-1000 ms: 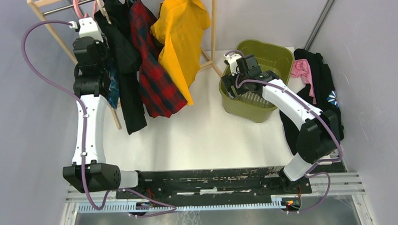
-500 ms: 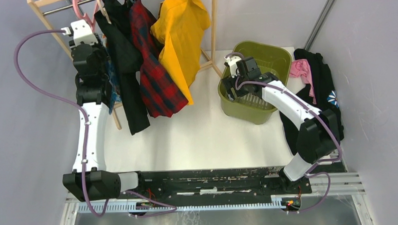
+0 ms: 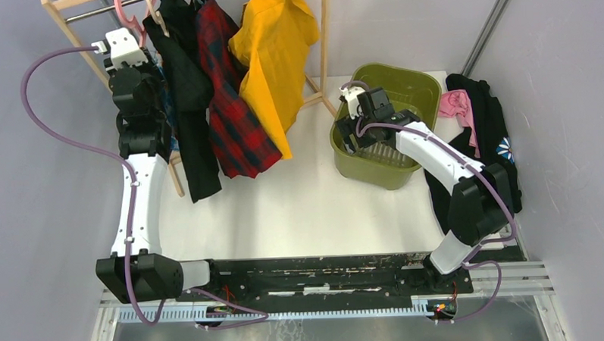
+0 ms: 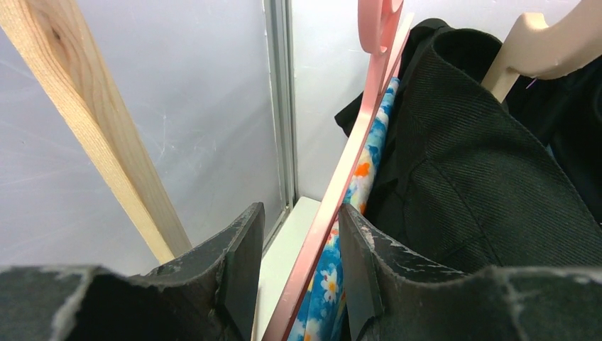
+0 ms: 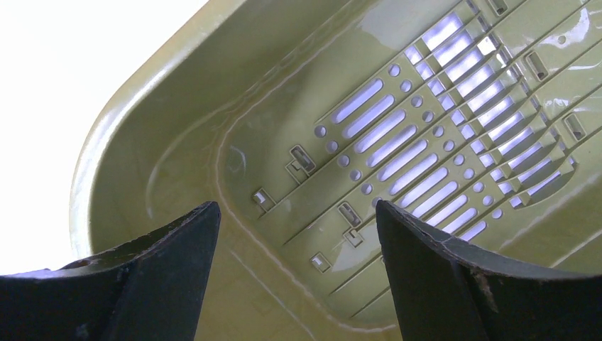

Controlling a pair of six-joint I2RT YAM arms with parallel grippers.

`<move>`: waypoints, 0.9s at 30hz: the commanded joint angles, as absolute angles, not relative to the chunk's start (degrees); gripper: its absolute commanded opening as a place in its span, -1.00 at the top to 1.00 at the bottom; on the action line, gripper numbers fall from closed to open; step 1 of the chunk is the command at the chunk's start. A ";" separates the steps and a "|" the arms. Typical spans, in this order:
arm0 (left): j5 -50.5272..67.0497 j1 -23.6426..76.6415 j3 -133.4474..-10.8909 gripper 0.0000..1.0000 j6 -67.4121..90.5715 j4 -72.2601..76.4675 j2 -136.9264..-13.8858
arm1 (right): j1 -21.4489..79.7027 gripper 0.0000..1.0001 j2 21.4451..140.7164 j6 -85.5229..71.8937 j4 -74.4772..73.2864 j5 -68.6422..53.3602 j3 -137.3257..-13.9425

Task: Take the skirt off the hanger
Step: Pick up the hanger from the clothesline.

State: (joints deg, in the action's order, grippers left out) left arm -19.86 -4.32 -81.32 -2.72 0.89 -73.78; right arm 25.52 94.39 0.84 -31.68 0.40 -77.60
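A blue floral skirt (image 4: pixel 334 277) hangs on a pink hanger (image 4: pixel 355 142) at the left end of the wooden rack. In the top view the hanger's hook (image 3: pixel 120 11) sits over the rail. My left gripper (image 4: pixel 302 234) is partly closed on the hanger, raised beside the rack (image 3: pixel 125 46). The hanger's sloping arm and the skirt's top edge pass between its fingers, close against the right finger (image 4: pixel 362 270). My right gripper (image 5: pixel 298 213) is open and empty, over the inside of the green basket (image 5: pixel 177 142).
A black garment (image 4: pixel 483 177) on a cream hanger (image 4: pixel 546 50) hangs right beside the skirt. A red plaid piece (image 3: pixel 232 105) and a yellow one (image 3: pixel 276 50) follow. A wooden rack post (image 4: pixel 99 135) stands left. The green basket (image 3: pixel 417 79) and dark clothes (image 3: pixel 487 134) are at the right.
My left gripper has moved up a little at the pink hanger. The right arm has barely moved over the basket.
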 commanded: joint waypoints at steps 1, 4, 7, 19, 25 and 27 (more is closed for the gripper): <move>-19.65 -4.38 -80.11 0.94 -0.88 8.64 -69.17 | 26.28 -0.74 95.57 0.44 -31.49 -0.39 -77.49; -20.71 -4.40 -77.87 0.94 -0.97 10.21 -66.60 | 26.26 -0.74 95.87 0.27 -31.29 -0.69 -77.25; -22.26 -4.40 -73.55 0.94 -1.37 13.89 -64.63 | 26.27 -0.74 96.06 0.19 -30.96 -0.58 -76.78; -18.48 -4.45 -69.93 0.94 1.07 19.83 -69.88 | 26.28 -0.74 95.15 0.28 -30.77 -0.12 -74.90; -19.91 -4.41 -67.93 0.94 1.25 26.20 -73.12 | 26.26 -0.74 94.77 0.48 -30.74 -0.24 -74.35; -21.18 -4.46 -69.63 0.94 1.84 23.76 -74.55 | 26.27 -0.74 94.66 0.67 -30.84 0.03 -74.37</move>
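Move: The pink hanger's side limb already runs between the left hand's half-open fingers, roughly 1 cm to the right of their midpoint. The flowered skirt is about 6 cm ahead, 3 right and 8 lower; the black garment about 6 ahead and 10 right, and lower. The frame's wooden post stands some 8 cm left and 4 ahead. From the right hand, the green basket's middle is about 3 cm ahead, 8 right and 8 below; the hanger limb about 45 left, 4 ahead and 30 higher. The left fingers close on the pink hanger's limb and pinch it: the hand first backs off about 3 cm and rises slightly, shuts, then goes forward again by as much towards the rail, tipping up some 15 degrees in all. The open right hand sinks about 3 cm deeper into the green basket while easing back a little. ##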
